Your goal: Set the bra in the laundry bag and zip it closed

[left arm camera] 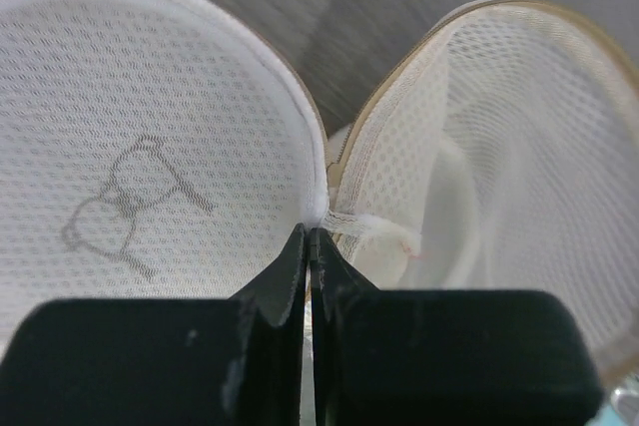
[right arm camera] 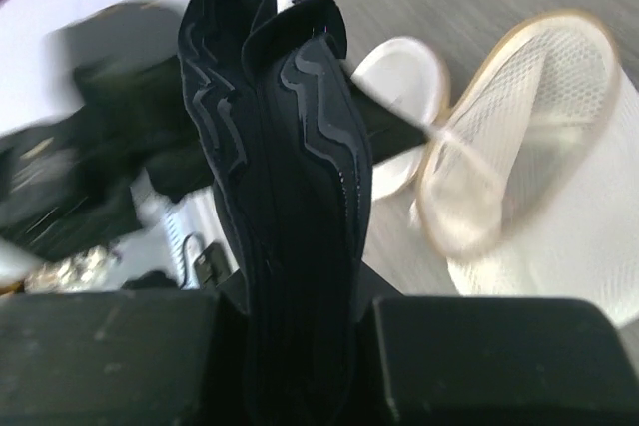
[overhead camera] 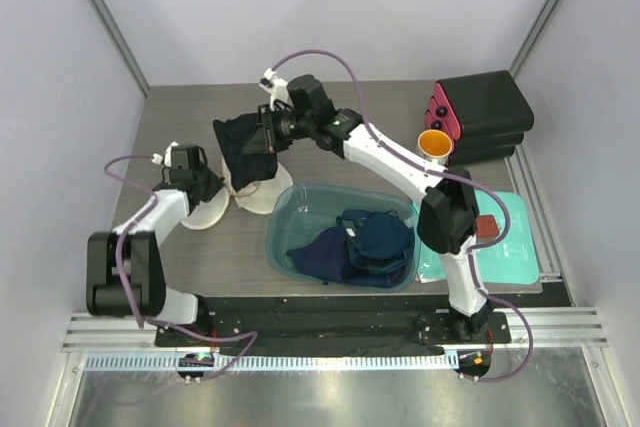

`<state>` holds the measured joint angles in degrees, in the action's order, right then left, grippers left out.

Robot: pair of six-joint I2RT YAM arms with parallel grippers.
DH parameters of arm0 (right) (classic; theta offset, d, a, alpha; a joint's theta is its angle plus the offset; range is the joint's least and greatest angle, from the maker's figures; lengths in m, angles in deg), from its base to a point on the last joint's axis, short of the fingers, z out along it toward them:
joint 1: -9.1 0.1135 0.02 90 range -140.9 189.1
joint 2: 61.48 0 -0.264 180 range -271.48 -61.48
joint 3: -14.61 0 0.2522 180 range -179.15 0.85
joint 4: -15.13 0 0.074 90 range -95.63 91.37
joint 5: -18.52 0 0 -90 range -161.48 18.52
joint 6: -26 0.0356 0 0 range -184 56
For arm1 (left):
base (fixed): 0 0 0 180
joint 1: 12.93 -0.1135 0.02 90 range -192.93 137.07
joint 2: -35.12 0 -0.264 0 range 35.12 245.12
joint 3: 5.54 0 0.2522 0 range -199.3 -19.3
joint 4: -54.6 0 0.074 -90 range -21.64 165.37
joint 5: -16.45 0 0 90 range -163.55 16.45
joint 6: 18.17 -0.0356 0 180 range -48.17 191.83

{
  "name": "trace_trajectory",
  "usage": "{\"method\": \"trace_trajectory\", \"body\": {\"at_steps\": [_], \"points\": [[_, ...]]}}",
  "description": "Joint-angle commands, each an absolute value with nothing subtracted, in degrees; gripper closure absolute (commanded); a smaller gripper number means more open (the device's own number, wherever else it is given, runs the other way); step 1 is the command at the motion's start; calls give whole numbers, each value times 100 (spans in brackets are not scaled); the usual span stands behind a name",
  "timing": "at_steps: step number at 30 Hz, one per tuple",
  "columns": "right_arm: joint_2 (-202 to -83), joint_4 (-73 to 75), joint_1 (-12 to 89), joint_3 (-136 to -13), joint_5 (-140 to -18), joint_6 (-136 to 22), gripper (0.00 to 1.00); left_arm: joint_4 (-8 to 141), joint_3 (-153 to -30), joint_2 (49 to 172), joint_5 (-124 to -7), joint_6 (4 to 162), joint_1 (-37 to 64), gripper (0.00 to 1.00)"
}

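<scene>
The black bra hangs from my right gripper, which is shut on it above the table, just behind the laundry bag. In the right wrist view the bra fills the gap between the jaws of the right gripper. The cream-white mesh laundry bag lies opened into two discs. My left gripper is shut on the seam where the discs meet, as the left wrist view shows. The left disc bears a small dark emblem. The open right half gapes towards the bra.
A blue-green basin holds a heap of navy clothes at centre front. A flat teal pouch lies at the right. A black case and an orange cup stand at the back right.
</scene>
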<state>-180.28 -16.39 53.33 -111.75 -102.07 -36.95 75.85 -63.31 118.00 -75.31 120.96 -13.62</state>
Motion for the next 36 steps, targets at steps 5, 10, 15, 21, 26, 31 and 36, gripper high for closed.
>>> {"method": "trace_trajectory", "body": {"at_steps": [5,10,15,21,26,31,36], "points": [[-18899,-2077,5665,-12404,-8661,-3975,99,7821,-5886,10395,-7777,11921,-1152,100],[-19191,-2201,5761,-12580,-8388,-3913,99,7856,-5911,10096,-7690,11763,-1152,100],[-19735,-2710,5744,-13097,-7976,-4210,99,7891,-5973,10043,-7373,11631,-1143,100],[-19903,-2851,5770,-13091,-8177,-4834,99,7865,-6061,9946,-6934,11552,-1135,100],[-20008,-2843,5753,-12870,-8561,-4871,99,7838,-6263,9946,-6705,11420,-1082,100],[-20368,-2624,5788,-13081,-8985,-4599,99,7821,-6404,10130,-6416,11323,-968,100],[-20956,-2263,5744,-13529,-8994,-4361,98,7926,-6474,10166,-6274,11279,-845,100]]}}
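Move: Hanging from the right fingers, the bra goes to the open laundry bag, whose middle is about 21 cm below that hand, 5 cm left and 3 cm ahead. The bag's round lid lies flat some 18 cm left and 4 cm back; the blue bin's middle is about 18 cm right and 11 cm back. From the left hand, already shut on the lid's edge beside the mouth, the bag's middle is roughly 8 cm right, 1 cm ahead and 3 cm below. Lowering the pinched bra some 17 cm into the bag's open mouth, the right hand also works about 4 cm forward and 4 cm left, its fingers tipping roughly 20 degrees further down. The left hand keeps its pinch on the lid's edge, lifts it about 5 cm while easing back, then carries it right and a little higher, turning clockwise some 15 degrees. ##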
